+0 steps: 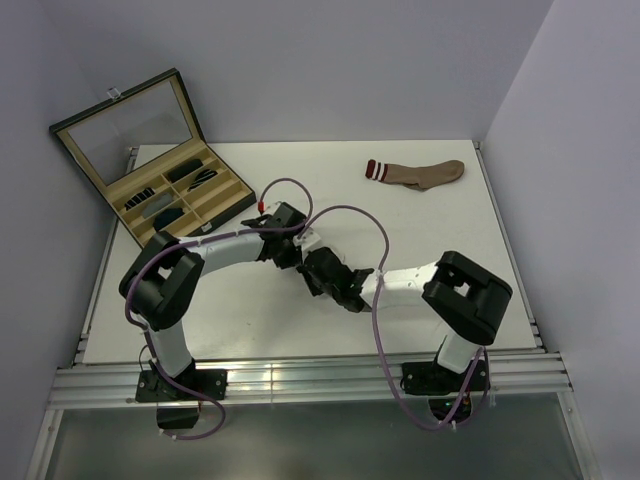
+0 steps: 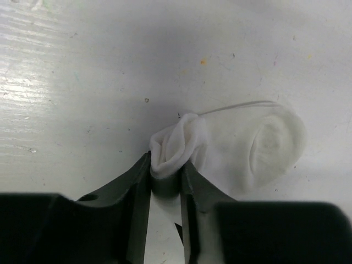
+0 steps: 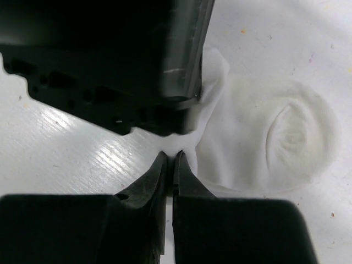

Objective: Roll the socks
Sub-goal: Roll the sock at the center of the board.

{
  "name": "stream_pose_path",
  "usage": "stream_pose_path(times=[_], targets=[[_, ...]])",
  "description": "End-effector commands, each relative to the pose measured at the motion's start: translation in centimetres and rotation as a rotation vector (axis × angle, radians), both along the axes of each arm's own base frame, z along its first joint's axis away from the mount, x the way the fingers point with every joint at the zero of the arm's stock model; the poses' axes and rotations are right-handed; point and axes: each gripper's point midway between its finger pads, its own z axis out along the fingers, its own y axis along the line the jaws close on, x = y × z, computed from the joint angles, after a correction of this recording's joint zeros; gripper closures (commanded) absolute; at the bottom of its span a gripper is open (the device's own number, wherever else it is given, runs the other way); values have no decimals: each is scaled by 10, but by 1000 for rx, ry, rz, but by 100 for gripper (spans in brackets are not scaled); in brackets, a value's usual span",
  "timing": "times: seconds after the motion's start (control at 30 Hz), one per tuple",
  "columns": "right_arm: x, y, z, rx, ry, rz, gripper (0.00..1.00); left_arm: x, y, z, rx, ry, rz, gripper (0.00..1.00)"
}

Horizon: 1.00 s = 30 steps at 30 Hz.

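A white sock [image 2: 258, 146] lies flat on the table, its cuff end bunched into a small fold. In the left wrist view my left gripper [image 2: 166, 165] is slightly open around that bunched fold, with fabric filling the gap between the fingertips. My right gripper [image 3: 169, 155] is shut, its tips pinching the thin edge of the same white sock [image 3: 264, 137] right beside the left gripper's dark body [image 3: 110, 60]. From above, both grippers [image 1: 308, 262] meet at the table's middle and hide the white sock. A tan sock [image 1: 420, 173] with a red-and-white striped cuff lies flat at the back right.
An open black display case [image 1: 170, 195] with a raised glass lid and tan compartments stands at the back left. The white table [image 1: 450, 230] is closed in by walls on the left, back and right. Purple cables loop above both arms.
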Motion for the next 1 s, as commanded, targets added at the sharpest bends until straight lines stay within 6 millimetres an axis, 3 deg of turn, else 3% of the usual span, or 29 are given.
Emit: stream_pose_path(times=[0.0, 0.13, 0.17, 0.33, 0.43, 0.5, 0.53, 0.6, 0.63, 0.7, 0.77, 0.8, 0.97], targets=[[-3, -9, -7, 46, 92, 15, 100, -8, 7, 1, 12, -5, 7, 69], [-3, -10, -4, 133, 173, 49, 100, -6, 8, 10, -14, -36, 28, 53], [-4, -8, -2, 160, 186, 62, 100, -6, 8, 11, -14, -39, 29, 45], [-7, -14, -2, 271, 301, 100, 100, -3, 13, 23, -36, -75, 66, 31], [-7, -17, -3, 324, 359, 109, 100, -5, 20, 26, -68, -90, 106, 17], [-9, -17, -7, 348, 404, 124, 100, 0, 19, 39, -124, -133, 128, 11], [-4, -20, -8, 369, 429, 106, 100, -4, 22, 35, -130, -133, 129, 6], [-9, -17, -10, 422, 501, 135, 100, 1, 16, 54, -207, -201, 132, 4], [-6, -19, -9, 449, 522, 132, 100, -5, 21, 49, -211, -200, 135, 3], [-10, -16, -8, 508, 588, 152, 100, -2, 16, 67, -279, -267, 127, 3], [-7, -18, -6, 554, 617, 160, 100, -8, 15, 66, -311, -287, 96, 4], [-8, -19, -11, 567, 653, 146, 100, -6, 9, 76, -354, -322, 75, 4], [1, -26, -12, 663, 725, 117, 100, -17, 3, 66, -392, -302, 21, 7]])
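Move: The half-rolled white sock is between the hands: its middle lies about 4 cm right and 1 cm ahead of the left hand, and roughly 4 cm ahead and 2 cm right of the right hand, 1 to 2 cm below both. The sock box stands some 25 cm left and 14 cm ahead of the left hand; the brown sock lies about 24 cm right and 22 cm ahead of the right hand. Left fingers open off the roll, rising about 5 cm; right keeps its pinch, easing rightward, fingers swinging leftward. ##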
